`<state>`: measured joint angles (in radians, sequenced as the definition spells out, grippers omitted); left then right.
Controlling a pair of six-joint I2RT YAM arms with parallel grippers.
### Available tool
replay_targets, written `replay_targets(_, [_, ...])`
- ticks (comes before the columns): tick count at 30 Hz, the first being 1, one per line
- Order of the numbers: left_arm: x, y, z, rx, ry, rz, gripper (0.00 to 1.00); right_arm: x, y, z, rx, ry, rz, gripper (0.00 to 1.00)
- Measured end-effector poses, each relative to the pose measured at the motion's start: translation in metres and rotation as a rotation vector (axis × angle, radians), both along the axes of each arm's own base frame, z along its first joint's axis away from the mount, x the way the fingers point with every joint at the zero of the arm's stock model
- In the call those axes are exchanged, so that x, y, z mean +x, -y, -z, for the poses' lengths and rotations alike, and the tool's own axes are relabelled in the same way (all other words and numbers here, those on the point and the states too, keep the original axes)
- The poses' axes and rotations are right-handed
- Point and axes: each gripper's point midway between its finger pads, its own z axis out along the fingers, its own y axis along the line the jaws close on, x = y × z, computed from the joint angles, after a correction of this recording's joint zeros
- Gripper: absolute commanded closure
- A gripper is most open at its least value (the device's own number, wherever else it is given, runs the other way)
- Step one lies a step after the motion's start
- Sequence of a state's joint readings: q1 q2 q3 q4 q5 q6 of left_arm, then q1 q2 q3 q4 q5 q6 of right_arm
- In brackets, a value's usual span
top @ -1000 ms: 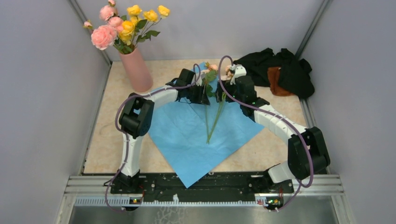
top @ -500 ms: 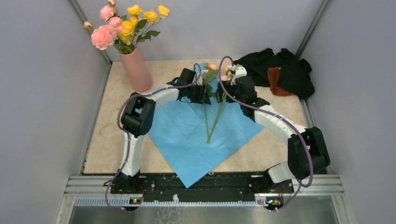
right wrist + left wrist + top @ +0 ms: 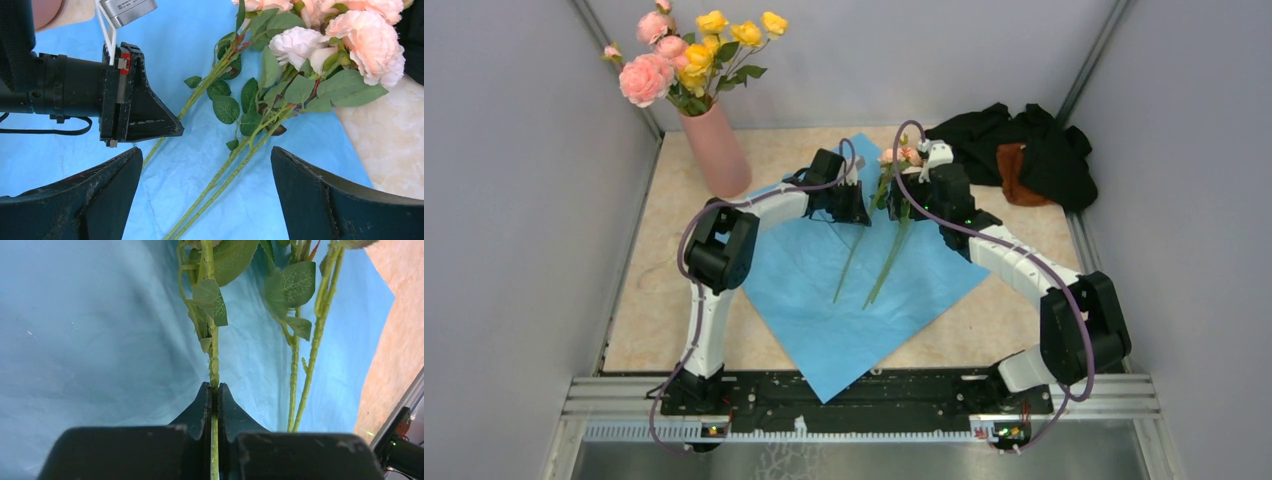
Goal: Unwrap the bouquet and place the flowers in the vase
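Note:
The bouquet's blue wrapping paper point(image 3: 824, 300) lies spread flat on the table. On it lie the flowers, pale pink and peach blooms point(image 3: 370, 40) on long green stems. My left gripper point(image 3: 213, 387) is shut on one stem point(image 3: 214, 360), which slants away from the two others point(image 3: 887, 265). Those two stems point(image 3: 235, 167) run between the wide-apart fingers of my open right gripper point(image 3: 206, 155), which hovers over them without touching. The salmon-pink vase point(image 3: 716, 150) stands at the back left and holds several pink and yellow flowers point(image 3: 689, 55).
A black and brown cloth heap point(image 3: 1024, 150) lies at the back right. Grey walls close in the table on three sides. The two grippers are close together, with the left gripper point(image 3: 170, 131) just beyond my right fingers.
My left gripper has closed on one stem. That stem's lower end has swung left, away from the other two. The right gripper stays open in place.

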<state>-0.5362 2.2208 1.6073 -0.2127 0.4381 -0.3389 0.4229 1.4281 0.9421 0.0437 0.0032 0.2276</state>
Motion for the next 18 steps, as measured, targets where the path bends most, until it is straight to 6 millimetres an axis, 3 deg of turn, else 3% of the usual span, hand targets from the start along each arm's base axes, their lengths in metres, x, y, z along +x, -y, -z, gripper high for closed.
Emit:
replay_targets(4, [-0.004, -0.002, -0.015, -0.011, 0.021, 0.001, 1.0, -0.001, -0.001, 0.0, 0.004, -0.001, -0.009, 0.02])
replay_targets(8, [-0.003, -0.007, -0.058, -0.031, 0.103, -0.017, 1.0, -0.001, -0.002, 0.0, 0.006, -0.002, -0.014, 0.02])
replay_targets(10, [0.001, -0.01, -0.091, -0.043, 0.178, -0.034, 1.0, -0.001, -0.003, 0.0, 0.007, -0.003, -0.015, 0.02])
replay_targets(18, [0.025, -0.036, -0.255, -0.075, 0.583, -0.139, 1.0, -0.002, -0.004, 0.0, 0.011, -0.004, -0.024, 0.02])
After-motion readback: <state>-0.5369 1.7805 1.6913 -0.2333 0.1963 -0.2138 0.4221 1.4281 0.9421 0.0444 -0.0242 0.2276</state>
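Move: The left hand already pinches the peach flower's stem just over the wrapping paper. From it the vase's middle lies about 31 cm left, 13 cm ahead and 12 cm higher. The blooms of the remaining flowers lie roughly 15 cm ahead, 10 cm right and 2 cm up; the wrapping paper's middle is about 5 cm back, 2 cm left and 2 cm below. From the idle right hand the vase is some 39 cm left, 15 cm ahead and about level. Almost straight up goes the left hand, slow at first and then fast, about 25 cm off the wrapping paper, easing only slightly left and forward towards the vase. The shut fingers keep their pinch on the peach flower's stem while the wrist swings some 35 degrees, bringing the fingers from steeply down to pointing farther forward. ##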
